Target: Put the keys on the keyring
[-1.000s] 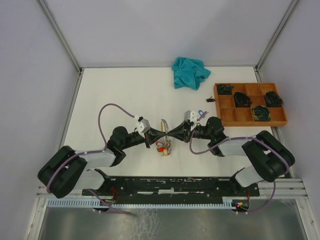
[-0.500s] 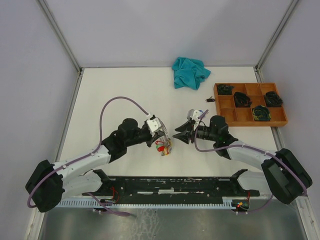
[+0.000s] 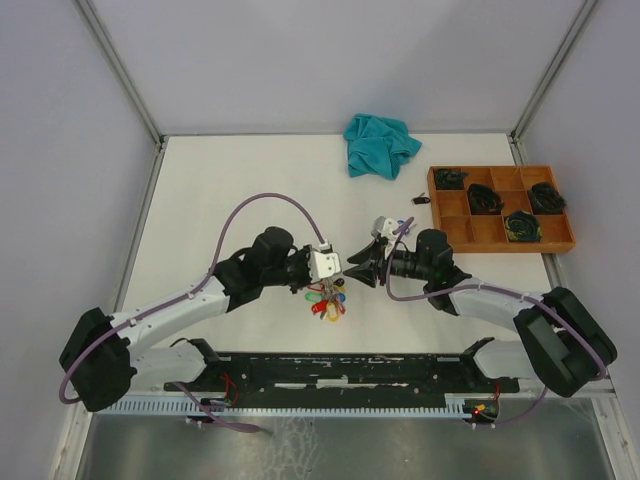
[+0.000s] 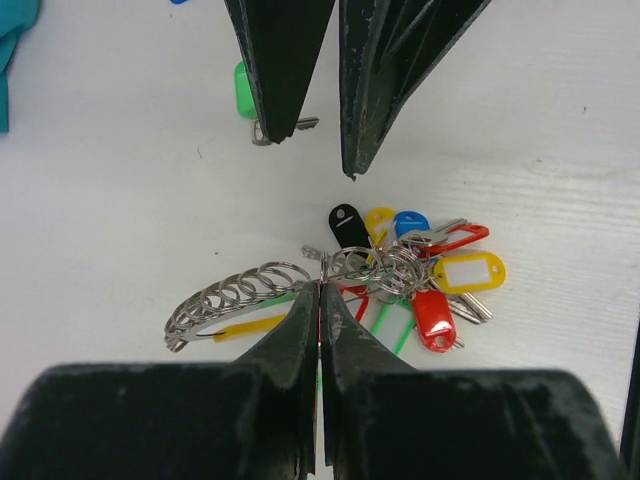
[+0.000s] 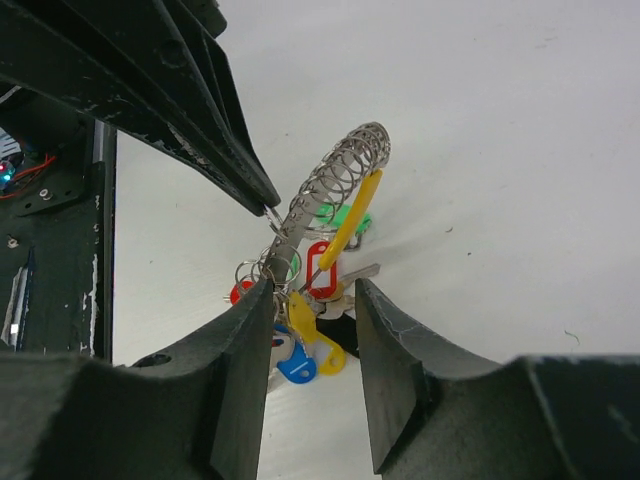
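My left gripper is shut on the keyring, a thin silver wire strung with many small split loops. A bunch of keys with red, yellow, blue and black tags hangs from it just right of the jaws. In the top view this bunch sits below the left gripper. My right gripper is open and faces the ring, its fingers just short of the hanging tags without gripping them. A green-tagged key lies on the table, partly behind a right finger.
A teal cloth lies at the back of the white table. A wooden compartment tray holding dark coiled items stands at the right. A small dark item lies beside the tray. The black base rail runs along the near edge.
The right gripper has opened and let go of the ring. The left gripper has turned almost in place, still holding the ring and its bunch near the table's middle.
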### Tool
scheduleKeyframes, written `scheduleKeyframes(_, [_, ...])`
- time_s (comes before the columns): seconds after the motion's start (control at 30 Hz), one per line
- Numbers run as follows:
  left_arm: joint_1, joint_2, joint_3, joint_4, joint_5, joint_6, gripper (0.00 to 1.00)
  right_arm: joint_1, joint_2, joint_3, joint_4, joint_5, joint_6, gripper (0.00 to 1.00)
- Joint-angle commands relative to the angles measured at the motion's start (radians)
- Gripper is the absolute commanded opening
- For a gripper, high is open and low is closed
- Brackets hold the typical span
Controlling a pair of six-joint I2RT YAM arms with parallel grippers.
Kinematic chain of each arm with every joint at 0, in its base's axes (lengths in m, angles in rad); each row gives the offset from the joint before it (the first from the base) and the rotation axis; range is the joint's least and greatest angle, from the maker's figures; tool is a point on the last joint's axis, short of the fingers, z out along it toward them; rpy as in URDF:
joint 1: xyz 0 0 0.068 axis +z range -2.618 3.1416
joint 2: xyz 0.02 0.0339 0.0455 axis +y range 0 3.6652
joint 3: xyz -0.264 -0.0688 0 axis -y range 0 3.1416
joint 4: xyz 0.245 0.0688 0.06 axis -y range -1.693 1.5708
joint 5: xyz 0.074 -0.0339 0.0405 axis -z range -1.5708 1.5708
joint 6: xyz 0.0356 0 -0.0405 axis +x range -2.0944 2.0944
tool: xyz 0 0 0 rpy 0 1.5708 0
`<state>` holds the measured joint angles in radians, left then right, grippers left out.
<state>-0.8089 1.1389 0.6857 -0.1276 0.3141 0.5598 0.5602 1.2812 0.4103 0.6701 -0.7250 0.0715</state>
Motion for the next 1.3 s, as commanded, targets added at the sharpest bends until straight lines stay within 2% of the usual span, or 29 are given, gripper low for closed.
scheduleKeyframes(0.0, [-0.008, 0.019, 0.087, -0.021, 0.011, 0.120, 0.03, -0.001, 0.064, -0.006, 0.229, -0.116, -0.045, 0.44])
scheduleKeyframes(0.17, [-0.014, 0.048, 0.124, -0.066, 0.007, 0.100, 0.03, 0.015, 0.144, 0.030, 0.303, -0.183, -0.087, 0.37])
scheduleKeyframes(0.47, [-0.019, 0.095, 0.188, -0.116, -0.009, 0.055, 0.03, 0.045, 0.179, 0.089, 0.198, -0.182, -0.168, 0.35])
scheduleKeyframes(0.97, [-0.020, 0.076, 0.167, -0.076, 0.029, 0.023, 0.03, 0.060, 0.238, 0.111, 0.191, -0.198, -0.167, 0.20])
scheduleKeyframes(1.07, [-0.020, 0.075, 0.160, -0.067, 0.046, 0.022, 0.03, 0.060, 0.243, 0.114, 0.189, -0.198, -0.167, 0.13])
scheduleKeyframes(1.17, [-0.019, 0.071, 0.149, -0.061, 0.059, 0.022, 0.03, 0.060, 0.239, 0.114, 0.190, -0.196, -0.167, 0.01])
scheduleKeyframes(1.27, [-0.019, 0.062, 0.129, -0.050, 0.060, 0.026, 0.03, 0.061, 0.230, 0.110, 0.192, -0.192, -0.166, 0.01])
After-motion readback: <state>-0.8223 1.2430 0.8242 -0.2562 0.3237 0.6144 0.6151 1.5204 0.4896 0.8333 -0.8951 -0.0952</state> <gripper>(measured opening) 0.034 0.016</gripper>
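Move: The pinch spot on the keyring's wire sits just off the left fingertips, about 1 cm to the right of and below that hand. It is some 5 cm to the left of the open right hand, 1 cm back and 2 cm below. The ring's keys and tags hang about 5 cm back, 5 cm left and 5 cm below the right hand; the loose green-tagged key lies about 4 cm ahead of it, 3 cm right and 11 cm down. The keyring's wire stays pinched in the left fingers, which ease about 1 cm to the right, while the right hand comes in leftward some 3.5 cm, ending 1.5 cm lower. The right hand swings about 15 degrees counter-clockwise as its fingers narrow, then shuts them fully, pinching the wire right at the left fingertips. ##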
